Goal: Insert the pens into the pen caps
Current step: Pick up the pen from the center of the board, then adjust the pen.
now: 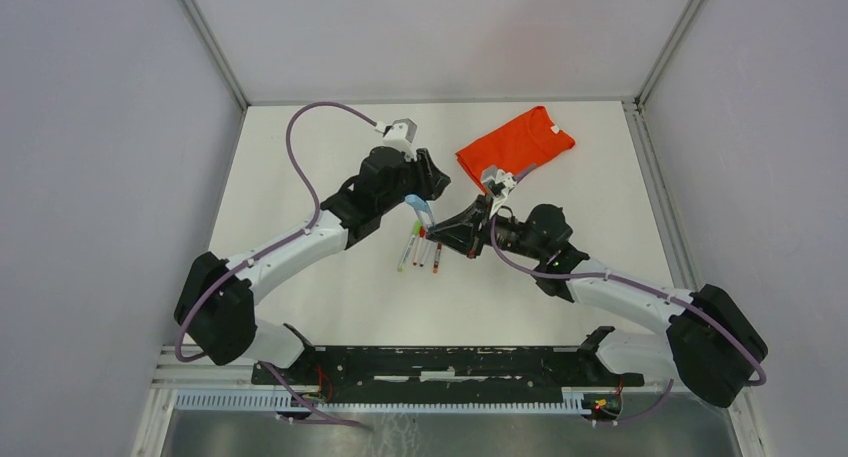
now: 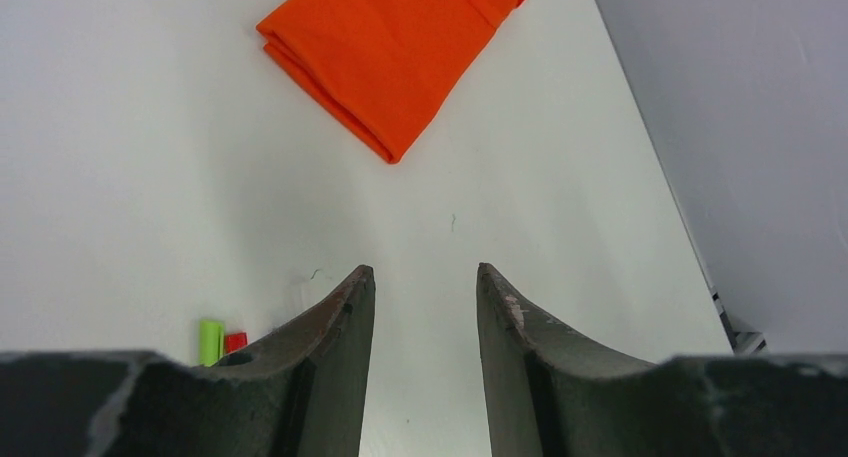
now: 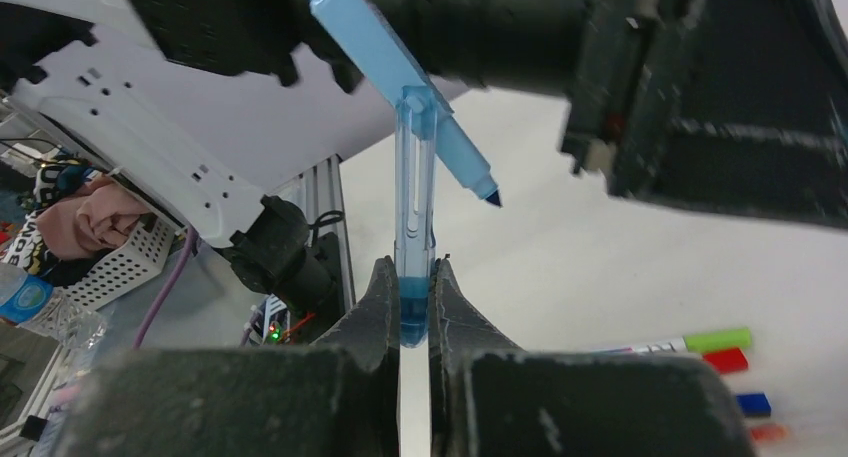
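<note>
My right gripper (image 3: 414,269) is shut on the bottom of a clear blue pen cap (image 3: 414,207) that stands upright between its fingers. A light blue pen (image 3: 372,49) hangs slanted across the cap's top, its dark tip pointing down and right, beside the cap and not inside it. Its upper end runs up to the dark body of my left gripper (image 1: 428,189). In the left wrist view that left gripper (image 2: 425,270) is open, with only bare table between its fingers. Several pens (image 1: 420,252) with coloured ends lie on the table under both grippers (image 1: 436,235).
A folded orange shirt (image 1: 515,147) lies at the back right of the white table (image 1: 300,157). Green (image 3: 717,339), red (image 3: 726,360), blue (image 3: 752,405) and orange (image 3: 768,432) pen ends line up at the right. Grey walls close in the table.
</note>
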{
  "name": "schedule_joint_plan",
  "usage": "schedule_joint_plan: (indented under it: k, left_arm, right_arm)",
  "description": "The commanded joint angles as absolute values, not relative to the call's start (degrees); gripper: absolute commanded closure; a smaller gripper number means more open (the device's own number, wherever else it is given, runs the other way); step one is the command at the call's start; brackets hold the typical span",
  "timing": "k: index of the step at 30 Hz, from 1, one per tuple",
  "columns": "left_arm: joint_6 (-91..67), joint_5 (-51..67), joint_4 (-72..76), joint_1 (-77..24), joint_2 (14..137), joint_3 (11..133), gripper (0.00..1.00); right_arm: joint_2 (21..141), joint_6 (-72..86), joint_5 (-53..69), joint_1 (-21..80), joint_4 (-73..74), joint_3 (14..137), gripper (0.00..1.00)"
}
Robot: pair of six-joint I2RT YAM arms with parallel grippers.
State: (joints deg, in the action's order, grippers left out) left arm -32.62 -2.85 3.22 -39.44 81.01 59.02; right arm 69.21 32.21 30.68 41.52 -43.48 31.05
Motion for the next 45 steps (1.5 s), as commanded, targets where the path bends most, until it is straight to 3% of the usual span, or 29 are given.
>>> schedule_joint_plan:
  k: [1, 16, 25, 31, 37, 45]
  left_arm:
    - [-30.15, -2.52, 2.72, -38.97, 82.54, 60.69, 0.52]
    - [-29.07, -4.24, 0.79, -31.99, 77.07, 61.65, 0.52]
    - [-25.07, -6.02, -1.62, -31.45, 67.55, 56.76, 0.52]
    - [-23.94, -9.87, -4.67, -31.29, 61.30, 54.96, 0.51]
    - [-21.36, -12.77, -6.58, -31.20, 57.94, 56.37, 0.49]
    - [-17.97, -12.71, -7.10, -31.16, 53.64, 57.78, 0.48]
  right_arm:
    - [67.46, 30.81, 34.83, 41.95, -52.47, 32.96, 1.00]
    - [65.42, 30.42, 29.49, 41.98, -49.18, 31.38, 1.00]
    - [65.54, 27.72, 12.41, 41.37, -28.73, 36.47, 1.00]
    - [66.01, 5.02, 3.17, 41.24, -16.26, 41.94, 1.00]
    - [66.22, -20.54, -6.98, 44.56, -15.10, 44.05, 1.00]
    - [65.50, -69.21, -17.29, 49.71, -21.41, 36.35, 1.00]
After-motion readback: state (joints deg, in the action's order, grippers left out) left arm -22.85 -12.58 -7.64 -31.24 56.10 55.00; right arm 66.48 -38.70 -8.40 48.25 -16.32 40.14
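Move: The right fingers already pinch the clear cap. The light-blue pen, free of the empty left fingers, slants past the cap's mouth, roughly 5 cm ahead, 4 cm left and 3 cm above the right hand. From the left hand the pen lies some 8 cm back and 4 cm left, about level. The marker row is on the table, about 8 cm ahead, 2 cm left and 21 cm below the right hand; the orange cloth lies about 32 cm ahead and 18 cm right of it. Keep the right fingers shut on the clear cap, lift it about 2 cm and pause, then carry it forward some 10 cm and right about 7 cm while lowering, rolling the hand strongly and swinging it clockwise. Dip the empty left gripper slightly forward, then draw it away leftward some 13 cm and up, tipping it upward, fingers half open. ##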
